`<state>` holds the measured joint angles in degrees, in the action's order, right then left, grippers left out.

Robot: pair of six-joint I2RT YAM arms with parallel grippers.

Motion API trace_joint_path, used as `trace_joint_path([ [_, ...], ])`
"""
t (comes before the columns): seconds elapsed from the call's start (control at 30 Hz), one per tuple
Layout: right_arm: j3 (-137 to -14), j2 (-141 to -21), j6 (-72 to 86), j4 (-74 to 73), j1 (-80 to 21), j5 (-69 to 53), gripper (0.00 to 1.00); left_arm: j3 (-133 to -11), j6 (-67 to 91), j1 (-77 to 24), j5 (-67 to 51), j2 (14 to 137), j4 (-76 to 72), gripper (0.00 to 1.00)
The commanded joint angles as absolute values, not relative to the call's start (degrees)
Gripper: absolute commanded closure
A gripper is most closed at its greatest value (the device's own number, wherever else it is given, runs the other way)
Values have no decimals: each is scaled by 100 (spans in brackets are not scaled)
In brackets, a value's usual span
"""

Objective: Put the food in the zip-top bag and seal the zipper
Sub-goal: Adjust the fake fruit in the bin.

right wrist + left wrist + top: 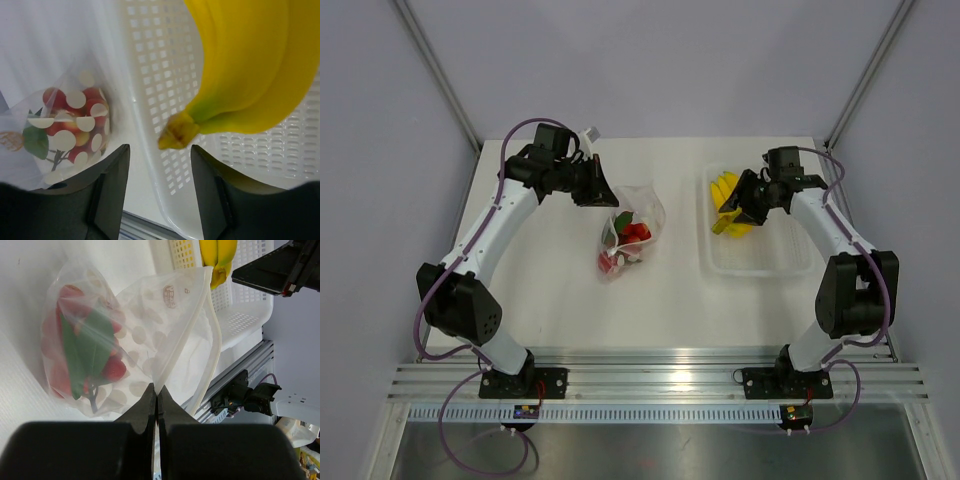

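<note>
The zip-top bag (pixel 638 222) lies mid-table with the red lychee cluster (pixel 631 238) inside it. My left gripper (pixel 607 195) is shut on the bag's upper edge. In the left wrist view its jaws (pixel 156 388) pinch the clear dotted film, the zipper (pixel 201 325) curves away to the right, and the mouth gapes. The lychees (pixel 75 347) show through the film. The yellow bananas (pixel 725 188) lie in a white tray (pixel 765 262). My right gripper (pixel 730 222) hovers at their stem end. Its jaws (pixel 160 150) stand open on either side of the banana stem (pixel 177 132), not touching it.
The perforated tray's wall (pixel 150 75) runs between the bananas and the bag (pixel 65 127). The table's near edge has a metal rail (pixel 650 375). Grey walls enclose the back and both sides.
</note>
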<state>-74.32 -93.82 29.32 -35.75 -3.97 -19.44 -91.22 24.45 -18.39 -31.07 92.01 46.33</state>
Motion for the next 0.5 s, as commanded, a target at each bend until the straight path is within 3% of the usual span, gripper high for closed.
trace_joint_path([
  [0.0, -7901, -8905, 2672, -3839, -483, -1848, 39, -9062, 2443, -1846, -3129, 9255, 4359, 100],
  [0.23, -8278, -8867, 2181, -4534, -483, -248, 16, -9088, 2434, -1846, -3120, 9316, 4351, 100],
  [0.33, -8692, -9438, 2022, -4895, -475, 307, 12, -9070, 2426, -1846, -3112, 9316, 4351, 100],
  [0.47, -9183, -10361, 1723, -5158, -448, 168, 8, -9062, 2400, -1846, -3094, 9308, 4386, 100],
])
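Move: The bananas, at the bin's left side, are right at the right hand's open fingertips: their middle is about 2 cm ahead, 2 cm left and 3 cm lower. The bin's middle is roughly 4 cm right and 3 cm back; the bag with the fruit lies some 24 cm left and 3 cm back. From the left hand, the bananas are about 27 cm right, 5 cm ahead and 13 cm lower. The bananas are left behind as the right fingers open nearly fully and the hand goes up about 5 cm and swings right, away from their stem. It then carries on right and forward over the bin and begins to sink, ending about 5 cm right of its start, the fingers swung roughly 20 degrees to point straighter down. The left hand keeps its pinch on the bag's mouth. ##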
